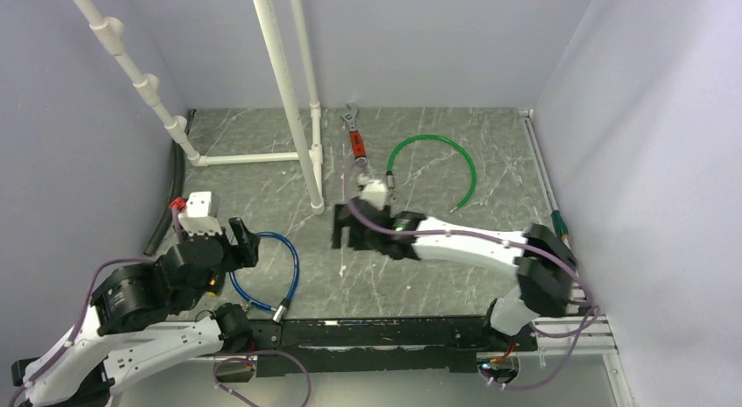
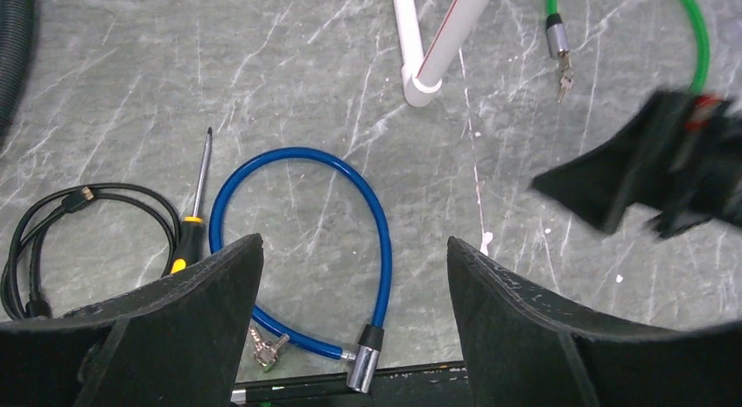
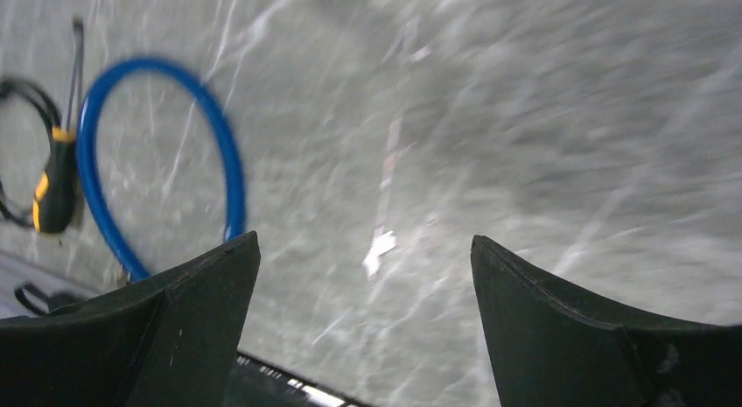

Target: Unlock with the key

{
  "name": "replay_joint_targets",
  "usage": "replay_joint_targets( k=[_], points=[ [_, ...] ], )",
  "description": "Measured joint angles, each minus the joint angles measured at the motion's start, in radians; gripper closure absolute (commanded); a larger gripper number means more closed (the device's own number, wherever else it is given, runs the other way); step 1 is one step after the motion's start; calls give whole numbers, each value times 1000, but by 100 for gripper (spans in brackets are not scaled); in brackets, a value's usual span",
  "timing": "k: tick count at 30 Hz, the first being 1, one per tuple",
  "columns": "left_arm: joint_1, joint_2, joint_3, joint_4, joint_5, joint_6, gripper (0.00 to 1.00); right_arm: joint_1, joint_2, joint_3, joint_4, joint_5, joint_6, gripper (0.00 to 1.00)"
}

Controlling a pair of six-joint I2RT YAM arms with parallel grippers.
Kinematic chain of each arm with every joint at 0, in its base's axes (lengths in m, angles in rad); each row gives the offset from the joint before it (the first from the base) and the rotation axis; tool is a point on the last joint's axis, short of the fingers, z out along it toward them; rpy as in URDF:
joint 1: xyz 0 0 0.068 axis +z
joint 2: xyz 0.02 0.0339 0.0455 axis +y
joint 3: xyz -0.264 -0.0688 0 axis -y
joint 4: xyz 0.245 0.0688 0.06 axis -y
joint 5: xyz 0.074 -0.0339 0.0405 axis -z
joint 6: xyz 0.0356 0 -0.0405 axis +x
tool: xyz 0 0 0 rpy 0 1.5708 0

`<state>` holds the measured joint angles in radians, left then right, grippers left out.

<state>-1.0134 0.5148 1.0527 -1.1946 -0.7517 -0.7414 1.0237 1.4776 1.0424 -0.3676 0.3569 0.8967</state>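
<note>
A small silvery key (image 2: pixel 564 74) sticks out of the silver lock end (image 2: pixel 554 35) of the green cable (image 1: pixel 437 153) at the back. A second small key bunch (image 2: pixel 269 348) lies against the blue cable loop (image 2: pixel 350 197), beside its silver lock cylinder (image 2: pixel 363 368). My left gripper (image 2: pixel 354 245) hovers open above the blue loop, with nothing between its fingers. Blurred by motion, my right gripper (image 3: pixel 363 241) is open and empty over the bare floor mid-table (image 1: pixel 344 228), apart from both cables.
A red-handled wrench (image 1: pixel 354 137) lies at the back. White PVC pipes (image 1: pixel 289 101) stand at the back left. A yellow-and-black screwdriver (image 2: pixel 188 241) and a coiled black cord (image 2: pixel 52 232) lie left of the blue loop. A black rail (image 1: pixel 385 333) runs along the near edge.
</note>
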Motion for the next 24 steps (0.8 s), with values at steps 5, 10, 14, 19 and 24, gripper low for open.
replay_joint_targets(
  k=[5,10,14,19,24],
  points=[
    [0,-60,-4,1,-19,1,21,192,246,224,-98,11,100,11],
    [0,-66,-4,0,-23,0,21,272,397,378,-165,2,198,14],
    [4,-68,-4,0,-23,0,21,312,505,504,-214,0,259,18],
    [11,-108,-5,2,-22,6,21,345,645,634,-251,-21,293,29],
    [26,-131,-12,4,-21,17,21,353,731,686,-296,-34,309,53]
  ],
)
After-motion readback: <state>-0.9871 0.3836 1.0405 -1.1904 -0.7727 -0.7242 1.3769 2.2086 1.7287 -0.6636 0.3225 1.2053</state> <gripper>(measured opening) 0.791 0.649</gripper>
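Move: The blue lock's metal body lies about 18 cm to the right hand's left, 13 cm back and 14 cm below it. The key sits some 8 cm farther left of the lock body and 1 cm farther out. The screwdriver handle is about 14 cm left of the lock body and 8 cm farther out. From the left hand, the lock body is about 4 cm back, 5 cm right and 26 cm below. Right hand sweeps some 18 cm left, 12 back and 10 down towards the blue lock's body, fingers partly closing. ##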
